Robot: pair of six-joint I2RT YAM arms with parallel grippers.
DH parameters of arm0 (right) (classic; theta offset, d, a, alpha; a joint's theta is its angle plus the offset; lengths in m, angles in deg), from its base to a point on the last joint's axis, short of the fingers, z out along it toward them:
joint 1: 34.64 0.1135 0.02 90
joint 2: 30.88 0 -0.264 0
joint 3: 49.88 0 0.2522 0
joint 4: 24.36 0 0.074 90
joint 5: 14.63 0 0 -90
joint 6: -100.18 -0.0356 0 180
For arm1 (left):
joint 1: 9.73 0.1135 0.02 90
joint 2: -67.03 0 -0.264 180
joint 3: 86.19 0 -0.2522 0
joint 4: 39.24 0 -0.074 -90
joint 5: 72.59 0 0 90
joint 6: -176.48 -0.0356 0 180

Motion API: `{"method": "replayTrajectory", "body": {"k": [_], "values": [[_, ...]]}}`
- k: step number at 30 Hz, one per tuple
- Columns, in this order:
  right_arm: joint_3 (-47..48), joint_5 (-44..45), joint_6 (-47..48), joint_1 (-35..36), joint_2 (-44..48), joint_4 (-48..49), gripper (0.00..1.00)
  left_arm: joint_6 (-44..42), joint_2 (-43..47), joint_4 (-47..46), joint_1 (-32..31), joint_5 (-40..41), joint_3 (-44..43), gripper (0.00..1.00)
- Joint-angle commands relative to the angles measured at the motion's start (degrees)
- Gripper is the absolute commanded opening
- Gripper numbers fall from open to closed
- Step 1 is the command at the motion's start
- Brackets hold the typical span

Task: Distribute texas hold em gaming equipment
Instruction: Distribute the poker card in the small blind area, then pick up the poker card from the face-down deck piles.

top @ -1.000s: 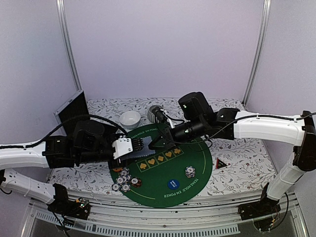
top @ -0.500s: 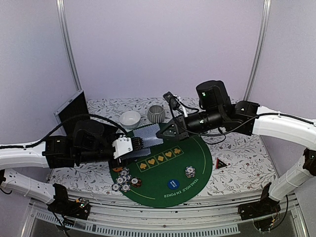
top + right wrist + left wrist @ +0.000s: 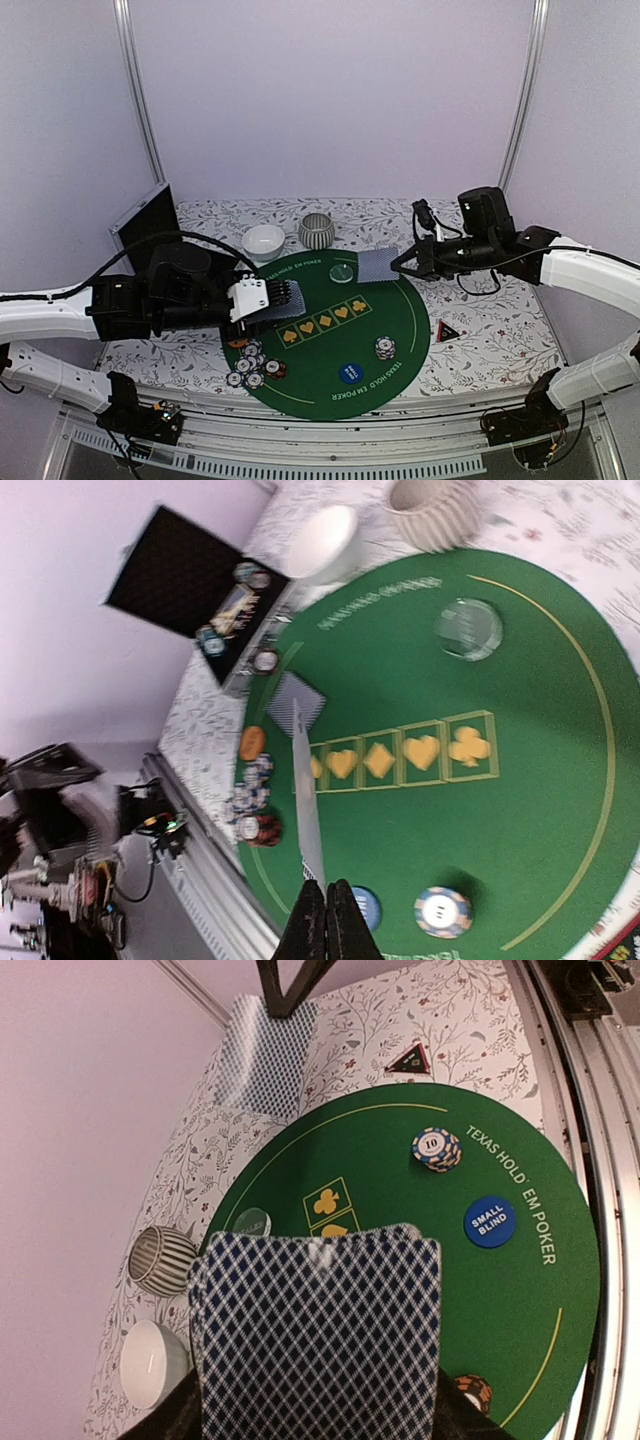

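My left gripper [image 3: 255, 300] [image 3: 318, 1422] is shut on a deck of grey-blue-backed playing cards [image 3: 283, 296] [image 3: 315, 1330], held over the left side of the green mat [image 3: 330, 395]. My right gripper [image 3: 403, 262] [image 3: 327, 908] is shut on a single card [image 3: 377, 265] [image 3: 306, 800] above the mat's far right rim. On the mat lie a chip stack [image 3: 385, 347] [image 3: 436, 1148], a blue button disc [image 3: 349, 374] [image 3: 489, 1221], a pale green disc [image 3: 342, 274] [image 3: 469, 629], an orange disc [image 3: 252, 743] and a cluster of chips [image 3: 253, 366] [image 3: 254, 798]. The red-black triangle [image 3: 447, 331] [image 3: 409, 1058] sits off the mat at the right.
A white bowl [image 3: 263, 241] and a striped grey bowl [image 3: 316, 230] stand just beyond the mat's far edge. A black open case [image 3: 148, 225] leans at the back left. The table's metal front rail [image 3: 330, 440] runs close to the mat.
My right arm has swung to the right, carrying the single card away from the deck to the mat's far right rim. The left gripper and deck stayed put.
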Motion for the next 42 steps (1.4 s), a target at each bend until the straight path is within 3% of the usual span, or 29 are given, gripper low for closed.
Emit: {"method": "replayTrajectory", "body": {"k": [1, 6, 12, 17, 21, 22, 24, 27, 34, 39, 42], "values": [[-9.1, 2.2, -0.9, -6.4, 0.2, 2.4, 0.02, 0.6, 0.3, -0.3, 0.8, -0.9, -0.7, 0.56], [-17.2, -2.8, -2.4, -13.1, -3.4, 10.8, 0.02, 0.9, 0.5, 0.0, 0.8, -1.7, -0.8, 0.55], [-21.0, -6.5, -4.0, -13.8, -8.5, 16.8, 0.02, 0.9, 0.9, -0.1, 0.9, -2.0, -0.7, 0.55], [-23.3, -6.3, -6.0, -13.8, -9.1, 18.3, 0.02, 0.8, 1.0, 0.0, 0.9, -1.9, -0.8, 0.55], [-23.6, -3.5, -4.9, -13.8, -9.9, 14.1, 0.02, 0.7, 1.0, 0.2, 0.9, -1.9, -0.7, 0.55], [-23.6, -2.9, -4.7, -13.8, -9.6, 13.4, 0.05, 0.6, 1.0, 0.2, 0.9, -1.9, -0.7, 0.55], [-23.4, -1.9, -4.3, -13.8, -8.2, 11.6, 0.24, 0.6, 1.0, 0.1, 0.9, -2.0, -0.7, 0.55], [-21.0, 3.6, -3.7, -13.7, -4.8, 5.0, 0.41, 0.5, 1.1, 0.0, 0.9, -2.0, -0.7, 0.55], [-10.4, 18.1, -1.0, -10.5, 1.8, -10.5, 0.60, 0.5, 1.2, 0.1, 0.9, -2.6, -0.6, 0.55], [-0.7, 28.6, 2.6, 1.8, 2.5, -13.5, 0.72, 0.0, 1.5, 0.0, 0.9, -3.5, -0.4, 0.55], [3.8, 31.2, 8.5, 12.7, 1.6, -8.5, 0.78, -0.1, 1.7, -0.3, 0.9, -4.2, -0.2, 0.55]]}}
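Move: The right hand already holds a card. The open mat spot for it lies about 21 cm below that hand, some 4 cm to its right and about level fore-and-aft. From that hand, the chip stack stands about 6 cm back and 1 cm left, the small blind disc about 13 cm back and 9 cm left, and the red triangle 2 cm back and 14 cm right. From the left hand the spot is roughly 8 cm ahead, 28 cm right and 19 cm below. Down and to the right, the right hand carries its pinched card from above the mat, sinking about 17 cm while the wrist tips down some 20 degrees, and slows close over the mat beyond the chip stack. Its fingers open wide and let the card go; still opening, the hand edges right, then climbs about 13 cm, swinging back left as the wrist tips up again. The left hand keeps its hold on the deck. ##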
